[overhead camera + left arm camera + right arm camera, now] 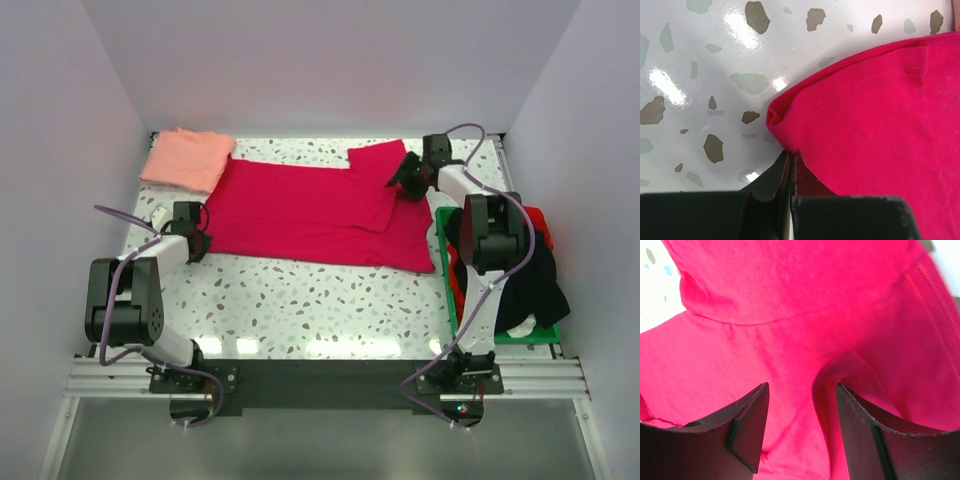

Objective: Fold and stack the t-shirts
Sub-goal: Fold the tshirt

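Observation:
The crimson-red t-shirt [300,215] lies spread across the middle of the table, with one part [372,185] folded over on its right half. The salmon-pink t-shirt [187,158] lies folded at the far left corner. My left gripper [200,240] is low at the red shirt's left edge. Its jaws are shut [791,154] on the curled hem of the shirt [880,115]. My right gripper [408,180] hovers over the shirt's far right part. It stands open [802,385], with a raised ridge of red cloth [790,300] between its fingers.
A green tray [443,262] stands along the table's right edge, heaped with dark and red clothes [530,280]. White walls close in the back and both sides. Speckled tabletop [300,300] shows in front of the shirt.

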Tool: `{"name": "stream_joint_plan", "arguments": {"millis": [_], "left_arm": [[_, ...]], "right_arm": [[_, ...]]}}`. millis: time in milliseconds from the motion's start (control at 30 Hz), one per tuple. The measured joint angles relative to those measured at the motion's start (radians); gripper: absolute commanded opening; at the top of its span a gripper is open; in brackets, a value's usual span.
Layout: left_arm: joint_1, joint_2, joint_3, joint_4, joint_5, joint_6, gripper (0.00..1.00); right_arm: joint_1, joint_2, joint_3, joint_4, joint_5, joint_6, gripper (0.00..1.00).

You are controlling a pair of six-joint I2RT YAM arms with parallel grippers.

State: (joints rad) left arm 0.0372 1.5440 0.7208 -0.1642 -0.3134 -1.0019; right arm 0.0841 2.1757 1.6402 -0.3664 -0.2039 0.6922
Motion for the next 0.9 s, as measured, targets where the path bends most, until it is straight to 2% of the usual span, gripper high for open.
{"name": "stream_joint_plan", "arguments": {"millis": [267,533,700,900], "left_arm": [[0.0,0.0,0.0,0.0,0.002,0.001,0.0],[0.001,0.0,0.0,0.0,0.007,0.003,0.0],[0.001,0.0,0.0,0.0,0.008,0.003,0.0],[0.001,0.0,0.0,0.0,0.013,0.003,0.0]], "right_arm": [[-0.006,-0.091,-0.07,0.03,-0.017,-0.009,0.62],[0.0,-0.23,-0.295,0.084,-0.02,-0.03,0.64],[0.023,-0.24,-0.397,0.12,-0.023,-0.031,0.62],[0.069,-0.244,-0.429,0.179,-0.022,-0.032,0.56]]}}
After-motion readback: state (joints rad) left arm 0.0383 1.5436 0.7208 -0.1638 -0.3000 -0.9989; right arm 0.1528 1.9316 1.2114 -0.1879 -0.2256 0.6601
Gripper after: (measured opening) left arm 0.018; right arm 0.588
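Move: The near corner of the folded-over flap lies about 12 cm back from the open right hand, some 3 cm to its left and roughly 4 cm below it. The far sleeve is about 9 cm ahead and 3 cm left of that hand. The shirt's near right corner is 22 cm back and 7 cm to its right. From the left hand, the flap corner is some 6 cm ahead and 42 cm to the right. The folded-over flap is what the right hand returns to: with fingers still open, it first rises nearly 3 cm off the cloth it had let go, then travels back about 8 cm while sinking again, down to the flap's near corner, and ends by sliding 2–3 cm left, low over the cloth. The left hand stays put, still pinching the shirt's near left corner. ##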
